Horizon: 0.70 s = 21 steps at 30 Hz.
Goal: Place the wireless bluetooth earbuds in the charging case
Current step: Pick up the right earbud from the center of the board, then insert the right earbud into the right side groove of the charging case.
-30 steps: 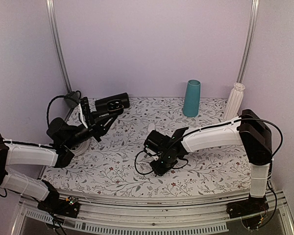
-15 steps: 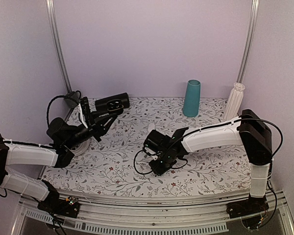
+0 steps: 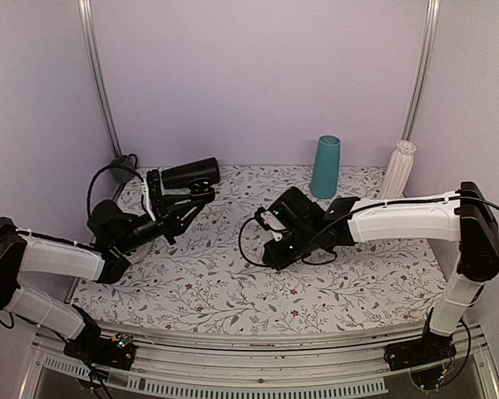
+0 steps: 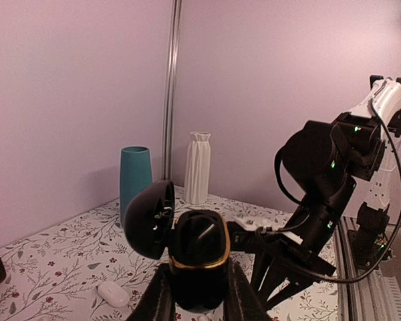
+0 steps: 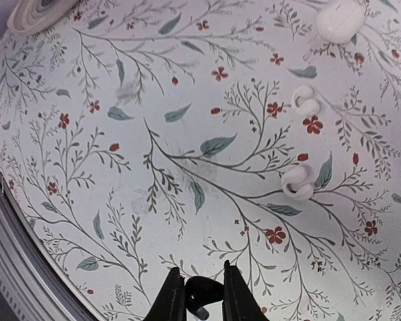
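My left gripper [image 4: 199, 291] is shut on the black charging case [image 4: 199, 247], holding it up off the table with its gold-rimmed mouth facing the camera. The hinged lid [image 4: 149, 219] stands open to the left. In the top view that gripper [image 3: 201, 194] and the case [image 3: 203, 189] sit at the back left. My right gripper [image 5: 199, 297] is shut on one small black earbud [image 5: 206, 289], held above the flowered table [image 5: 120, 200]. From above, the right gripper [image 3: 273, 252] hangs mid-table, right of the case. I see no other black earbud.
Two white earbuds [image 5: 305, 100] [image 5: 298, 182] and a white oval case [image 5: 339, 20] lie on the table. A teal cup [image 3: 325, 166] and a white ribbed vase [image 3: 397, 170] stand at the back. A black cylinder [image 3: 191, 172] lies back left, a white round object [image 5: 43, 10] at the left.
The right gripper has closed on the black earbud, lifted off the table and moved back. The left gripper with the case has barely moved.
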Tool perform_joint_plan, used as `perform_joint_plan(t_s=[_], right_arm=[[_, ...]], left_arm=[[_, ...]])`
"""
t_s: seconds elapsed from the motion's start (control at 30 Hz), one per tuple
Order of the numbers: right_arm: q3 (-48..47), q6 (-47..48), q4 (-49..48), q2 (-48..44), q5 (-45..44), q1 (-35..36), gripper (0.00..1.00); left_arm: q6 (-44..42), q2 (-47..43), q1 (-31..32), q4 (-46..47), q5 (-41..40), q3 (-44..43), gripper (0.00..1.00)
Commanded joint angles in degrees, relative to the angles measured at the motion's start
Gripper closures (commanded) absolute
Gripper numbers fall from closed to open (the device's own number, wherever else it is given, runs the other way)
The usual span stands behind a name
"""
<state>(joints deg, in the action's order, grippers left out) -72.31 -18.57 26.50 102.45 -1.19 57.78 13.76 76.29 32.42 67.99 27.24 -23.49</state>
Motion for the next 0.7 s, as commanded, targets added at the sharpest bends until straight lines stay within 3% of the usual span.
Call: perform_joint_plan(t_s=[0.0,0.33,0.67], right_arm=[[0.1,1.4,-6.1,-6.4,0.9,-1.8,0.85],[-2.5,4.2,-13.7,-14.3,5.7,-3.9,0.85],[-5.3,4.0,-20.9,-16.6,12.5,-4.3,0.84]], left_arm=[[0.5,2.0,-1.7,1.0,5.7,-2.2,1.0],[3.2,7.7,-5.0,3.6,23.5,-8.0,1.0],[9.6,13.4,-4.8,7.5,28.8,-11.3,1.0]])
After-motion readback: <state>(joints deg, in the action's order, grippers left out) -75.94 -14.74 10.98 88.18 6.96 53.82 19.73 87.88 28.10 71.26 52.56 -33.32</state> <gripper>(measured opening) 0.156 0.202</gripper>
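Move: The right hand holds the black earbud. The open black charging case in the left fingers is about 16 cm to this hand's left, 4 cm farther ahead and some 18 cm above. On the table roughly 8 cm below the right hand, two white earbuds lie about 10 cm ahead and 2 cm left, and a white oval case some 20 cm ahead and 5 cm left. From the left hand, the black earbud is about 18 cm right, 3 cm back and 18 cm down. Keeping its pinch on the black earbud, the right hand climbs fast, about 19 cm almost straight up, towards the held case, its fingers swinging up some 30 degrees from steeply down towards level. The left hand keeps its grip on the open case, eases 3 cm right towards the earbud and turns about 20 degrees clockwise. ##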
